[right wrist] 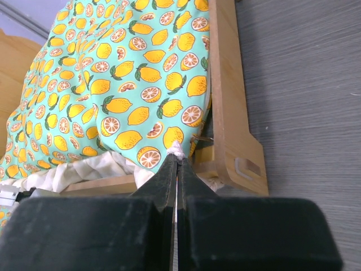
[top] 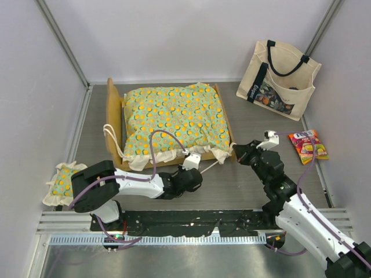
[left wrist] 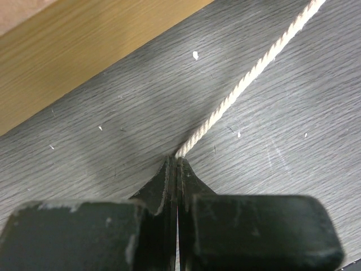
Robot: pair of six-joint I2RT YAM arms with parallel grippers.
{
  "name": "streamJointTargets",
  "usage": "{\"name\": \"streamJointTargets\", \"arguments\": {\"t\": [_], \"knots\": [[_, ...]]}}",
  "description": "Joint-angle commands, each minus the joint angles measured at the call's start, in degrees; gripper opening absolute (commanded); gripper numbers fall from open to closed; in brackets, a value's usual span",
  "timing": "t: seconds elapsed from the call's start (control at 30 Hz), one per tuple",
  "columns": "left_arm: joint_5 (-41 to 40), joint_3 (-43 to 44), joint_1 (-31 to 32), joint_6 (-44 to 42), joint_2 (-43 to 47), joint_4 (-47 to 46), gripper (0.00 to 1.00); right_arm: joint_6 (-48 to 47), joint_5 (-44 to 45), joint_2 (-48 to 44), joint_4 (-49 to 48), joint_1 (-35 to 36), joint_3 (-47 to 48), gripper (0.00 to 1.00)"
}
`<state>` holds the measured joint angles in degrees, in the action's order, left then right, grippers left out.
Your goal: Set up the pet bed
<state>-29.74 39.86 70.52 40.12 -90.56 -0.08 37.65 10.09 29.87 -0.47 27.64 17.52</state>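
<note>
The pet bed's light-wood frame [top: 113, 119] stands at the table's middle, with the green citrus-print cushion [top: 174, 116] lying on it. My left gripper [top: 199, 170] sits just in front of the bed, shut on a cream tie cord [top: 212, 165] that runs toward the front right corner. In the left wrist view the cord [left wrist: 242, 84] leaves the closed gripper [left wrist: 177, 160] and stretches up to the right, with the frame [left wrist: 84, 56] beside it. My right gripper [top: 235, 152] is at that corner. It [right wrist: 178, 159] is shut on a white tie end held up outside the frame [right wrist: 113, 84], next to the frame post [right wrist: 228, 113].
A small matching ruffled pillow [top: 64, 182] lies at the near left by the wall. A cream tote bag [top: 278, 81] leans at the back right. A colourful snack packet [top: 309, 146] lies at the right. Another tie loop [top: 110, 136] hangs off the bed's left side.
</note>
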Motion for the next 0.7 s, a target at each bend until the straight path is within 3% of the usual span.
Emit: {"name": "streamJointTargets", "arguments": {"t": [0.0, 0.17, 0.37, 0.53, 0.57, 0.67], "knots": [[-0.59, -0.74, 0.67, 2.85, 1.18, 5.79, 0.00, -0.82, -1.22, 0.90, -14.20, -0.22, 4.29, 0.01], [-1.37, -1.97, 1.11, 6.11, 1.09, 8.78, 0.00, -4.42, -1.47, -2.09, -15.35, -0.22, 4.89, 0.01], [-1.99, -0.22, 1.37, 4.45, 1.09, 9.13, 0.00, -1.88, -1.21, -3.41, -15.45, -0.22, 3.93, 0.01], [-0.50, 7.32, 3.48, -3.98, 3.28, 7.99, 0.21, 1.28, -3.32, -4.90, -10.43, -0.22, 0.51, 0.01], [-0.41, 8.30, 3.74, -5.91, 3.81, 7.64, 0.31, 1.81, -3.93, -5.52, -9.56, -0.22, -0.72, 0.01], [-0.23, 10.59, 4.10, -6.98, 6.71, 6.14, 0.42, 1.46, -5.78, -8.68, -3.76, -0.22, -1.61, 0.01]]}}
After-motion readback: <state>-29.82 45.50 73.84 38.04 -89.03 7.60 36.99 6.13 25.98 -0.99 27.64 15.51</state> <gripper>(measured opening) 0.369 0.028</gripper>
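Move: Pinched in the left fingers, just above the table, is the white cord's free end. The bed's near right corner lies about 6 cm ahead, 10 cm right and 3 cm higher; the front rail is some 6 cm straight ahead, and the ruffle corner 6 cm ahead and 6 right. The right fingers grip the cord knot; from them the bed corner is roughly 4 cm ahead, 2 right and 12 below. Holding the cord end almost still at first, the left hand then opens its fingers by about a third, lets go and lifts some 2.5 cm, drifting right and slightly back. The right hand keeps its pinch on the knot above the bed corner, rising about 2 cm and sinking again, ending about 1 cm farther back. ##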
